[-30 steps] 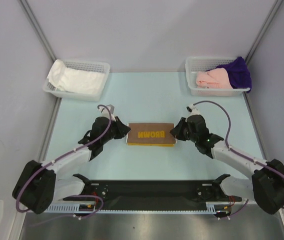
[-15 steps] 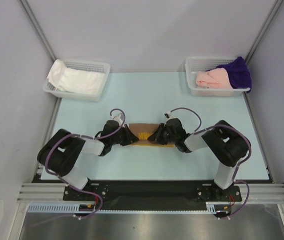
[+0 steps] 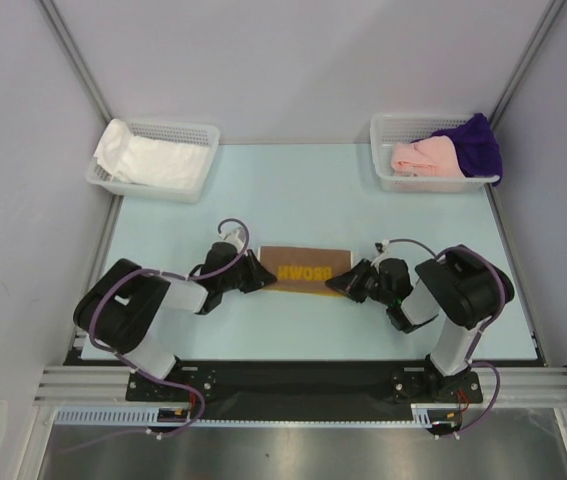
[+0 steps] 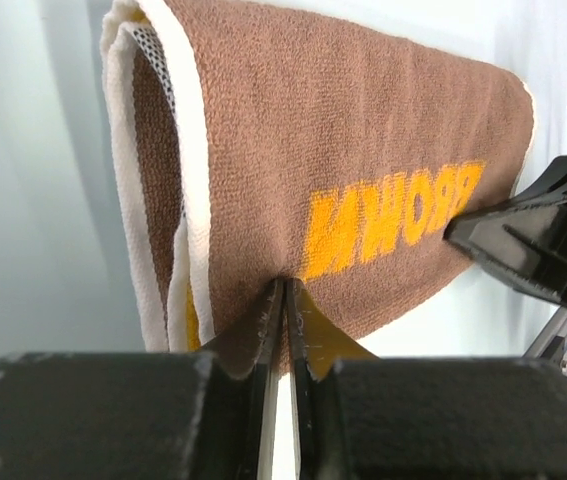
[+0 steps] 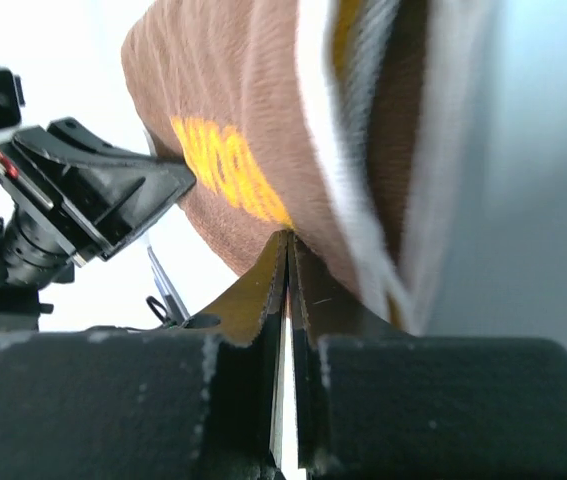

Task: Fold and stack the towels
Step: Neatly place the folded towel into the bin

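Note:
A folded brown towel (image 3: 303,268) with a yellow "BROWN" mark lies at the table's middle. My left gripper (image 3: 256,275) is at its left end, low on the table. In the left wrist view my left gripper (image 4: 288,290) is shut, pressing on top of the towel. My right gripper (image 3: 341,283) is at the towel's right front corner. In the right wrist view my right gripper (image 5: 288,240) is shut on the towel's (image 5: 223,90) edge. White layered edges show at both ends.
A white mesh basket (image 3: 201,131) at the back left holds a white towel (image 3: 148,160). Another basket (image 3: 387,126) at the back right holds a pink towel (image 3: 425,157) and a purple towel (image 3: 475,143). Grey walls enclose the table.
Both arms drew in from their stretched pose. Half a second ago both grippers sat close together over the towel; now they are apart at its ends and the "BROWN" mark shows again.

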Action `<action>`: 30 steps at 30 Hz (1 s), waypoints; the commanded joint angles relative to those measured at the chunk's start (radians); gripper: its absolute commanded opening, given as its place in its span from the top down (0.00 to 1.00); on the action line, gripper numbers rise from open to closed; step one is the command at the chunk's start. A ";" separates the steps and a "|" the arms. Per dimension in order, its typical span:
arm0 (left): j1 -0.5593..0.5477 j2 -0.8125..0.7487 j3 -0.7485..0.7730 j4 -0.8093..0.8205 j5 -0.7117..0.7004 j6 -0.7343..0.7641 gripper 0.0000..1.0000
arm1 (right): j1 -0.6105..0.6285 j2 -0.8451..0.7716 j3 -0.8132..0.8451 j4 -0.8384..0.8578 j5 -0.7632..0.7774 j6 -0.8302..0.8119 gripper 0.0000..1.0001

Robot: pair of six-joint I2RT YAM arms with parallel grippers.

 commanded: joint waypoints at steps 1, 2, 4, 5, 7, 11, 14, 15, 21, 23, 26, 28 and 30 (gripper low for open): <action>0.013 -0.041 0.002 -0.141 -0.062 0.058 0.89 | -0.059 0.023 -0.025 -0.037 -0.030 -0.034 0.97; 0.016 -0.055 0.008 -0.146 -0.057 0.068 0.86 | -0.062 0.025 -0.014 -0.050 -0.039 -0.037 0.97; 0.016 -0.118 0.036 -0.176 -0.059 0.096 0.78 | -0.056 0.033 0.016 -0.110 -0.063 -0.060 0.97; 0.018 -0.142 0.050 -0.204 -0.075 0.102 0.68 | -0.056 0.036 0.035 -0.122 -0.066 -0.066 0.98; 0.019 -0.214 0.100 -0.314 -0.150 0.122 0.56 | -0.060 0.036 0.044 -0.151 -0.064 -0.075 0.98; 0.055 -0.290 0.139 -0.436 -0.229 0.144 0.43 | -0.080 0.025 0.067 -0.234 -0.061 -0.113 0.98; 0.085 -0.270 0.157 -0.489 -0.229 0.161 0.43 | -0.086 0.008 0.093 -0.308 -0.046 -0.147 0.99; 0.090 -0.265 0.154 -0.487 -0.227 0.165 0.43 | -0.088 0.005 0.105 -0.338 -0.044 -0.155 0.99; 0.141 -0.118 0.228 -0.500 -0.077 0.188 0.47 | -0.105 -0.030 0.119 -0.400 -0.044 -0.185 0.99; 0.153 -0.083 0.234 -0.481 -0.039 0.179 0.47 | -0.109 -0.045 0.119 -0.408 -0.044 -0.193 0.99; 0.153 -0.015 0.269 -0.482 0.033 0.190 0.44 | -0.112 -0.056 0.127 -0.428 -0.043 -0.202 0.99; 0.153 0.026 0.283 -0.482 0.064 0.196 0.41 | -0.112 -0.061 0.128 -0.431 -0.047 -0.201 0.99; 0.151 0.055 0.288 -0.468 0.099 0.191 0.41 | -0.112 -0.064 0.130 -0.437 -0.044 -0.204 0.99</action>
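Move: The folded brown towel lies under both shut grippers. Its middle is about 8 cm to the left hand's right, 4 cm ahead and 1 cm below; its left edge is some 3 cm to that hand's left and 4 cm ahead. From the right hand the towel's middle is about 8 cm left and 4 cm ahead, 1 cm below. The left bin with the white towel stands some 32 cm ahead and 29 cm left of the left hand. The left fingertips come free of the towel's near left part and open to over half, lifting some 6 cm while going forward and left. They then sink about 5 cm and come back right slightly, to straddle the towel's left edge. The right hand keeps its shut fingertips pressed on the towel's near right part, creeping about 2 cm forward and slightly right. ##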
